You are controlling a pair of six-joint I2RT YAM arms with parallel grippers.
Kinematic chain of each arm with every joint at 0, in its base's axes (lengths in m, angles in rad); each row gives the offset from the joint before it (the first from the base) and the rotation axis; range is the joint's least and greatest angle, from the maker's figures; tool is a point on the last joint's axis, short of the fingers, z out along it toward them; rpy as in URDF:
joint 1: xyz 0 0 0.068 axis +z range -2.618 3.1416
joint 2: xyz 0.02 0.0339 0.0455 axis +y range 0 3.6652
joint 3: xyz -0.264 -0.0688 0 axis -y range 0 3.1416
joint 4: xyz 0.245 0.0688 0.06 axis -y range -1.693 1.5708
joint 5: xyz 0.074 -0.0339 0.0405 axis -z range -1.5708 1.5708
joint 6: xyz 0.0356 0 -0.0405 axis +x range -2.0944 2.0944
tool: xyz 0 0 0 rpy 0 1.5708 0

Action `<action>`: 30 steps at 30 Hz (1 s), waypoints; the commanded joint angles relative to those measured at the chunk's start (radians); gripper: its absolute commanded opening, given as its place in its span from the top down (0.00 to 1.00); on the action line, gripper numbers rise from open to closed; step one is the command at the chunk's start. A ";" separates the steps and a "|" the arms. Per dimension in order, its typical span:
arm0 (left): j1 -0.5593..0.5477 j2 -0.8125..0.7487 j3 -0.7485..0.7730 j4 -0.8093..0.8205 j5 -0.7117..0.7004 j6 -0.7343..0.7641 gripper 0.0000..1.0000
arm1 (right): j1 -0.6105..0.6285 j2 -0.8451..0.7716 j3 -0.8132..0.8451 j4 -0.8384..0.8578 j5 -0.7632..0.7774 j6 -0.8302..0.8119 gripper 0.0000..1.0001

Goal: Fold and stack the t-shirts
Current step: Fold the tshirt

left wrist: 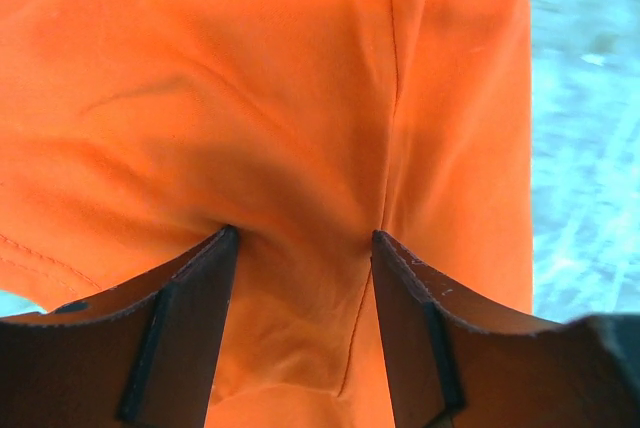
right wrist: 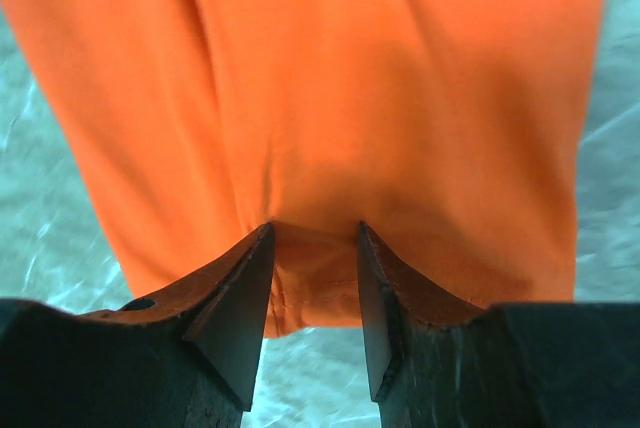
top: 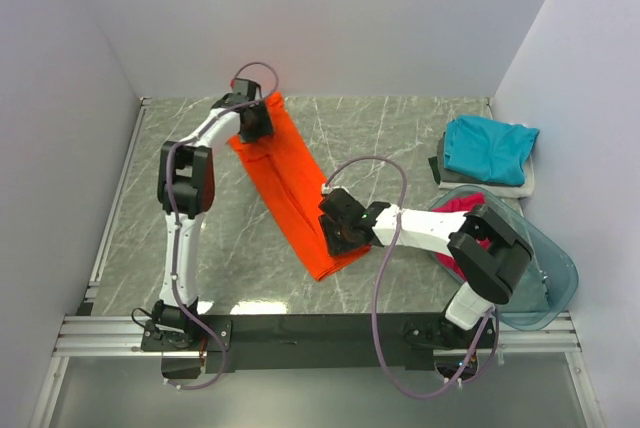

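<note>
The orange t-shirt (top: 285, 183) lies folded into a long strip, running diagonally from the back left toward the table's middle. My left gripper (top: 255, 123) is down on its far end. In the left wrist view the jaws (left wrist: 305, 238) stand apart, tips pressed into the orange cloth (left wrist: 300, 98), which puckers between them. My right gripper (top: 338, 233) is at the strip's near end. There the jaws (right wrist: 315, 230) stand apart over the hem of the orange cloth (right wrist: 400, 78). A teal t-shirt (top: 488, 148) lies folded on a pale one (top: 520, 186). A magenta one (top: 465, 210) lies in the tub.
A clear bluish plastic tub (top: 545, 278) stands at the right front, partly under my right arm. The teal stack is at the back right by the wall. White walls close in the marble table (top: 400, 138) on three sides. A metal rail runs along the near edge.
</note>
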 commanded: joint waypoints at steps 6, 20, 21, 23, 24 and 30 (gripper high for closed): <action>-0.149 0.107 0.185 -0.027 0.025 0.069 0.37 | 0.100 -0.005 0.016 -0.071 -0.063 0.068 0.54; -0.195 0.143 0.240 0.064 0.092 0.123 0.36 | 0.204 0.008 0.091 -0.093 -0.092 0.125 0.54; -0.195 0.144 0.243 0.067 0.100 0.130 0.36 | 0.207 0.005 0.092 -0.094 -0.095 0.127 0.54; -0.193 0.149 0.257 0.079 0.118 0.155 0.36 | 0.210 -0.001 0.094 -0.090 -0.106 0.127 0.54; -0.195 0.150 0.263 0.078 0.118 0.163 0.36 | 0.212 -0.002 0.095 -0.088 -0.115 0.127 0.54; -0.195 0.072 0.228 0.105 0.065 0.184 0.35 | 0.215 -0.037 0.103 -0.090 -0.102 0.131 0.54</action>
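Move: Under both hands' fingertips lies the folded orange t-shirt, slanting from far left to near right: its middle is some 14 cm back and 9 cm right of the left hand, and about 15 cm ahead and 11 cm left of the right hand. Its far edge is roughly 11 cm ahead and 5 cm right of the left hand; its near-left corner about 7 cm back and 5 cm left of the right. The pink t-shirt in the bin is some 27 cm right and 5 cm ahead of the right hand. Swinging the strip round from both ends, the left hand drags its far part about 13 cm right with parted fingertips still pressed on the cloth, most of it early on, while turning some 20 degrees clockwise. Meanwhile the right hand, also on the cloth with fingers still apart, draws the near end back about 8 cm and left 5 cm, easing to a stop. ##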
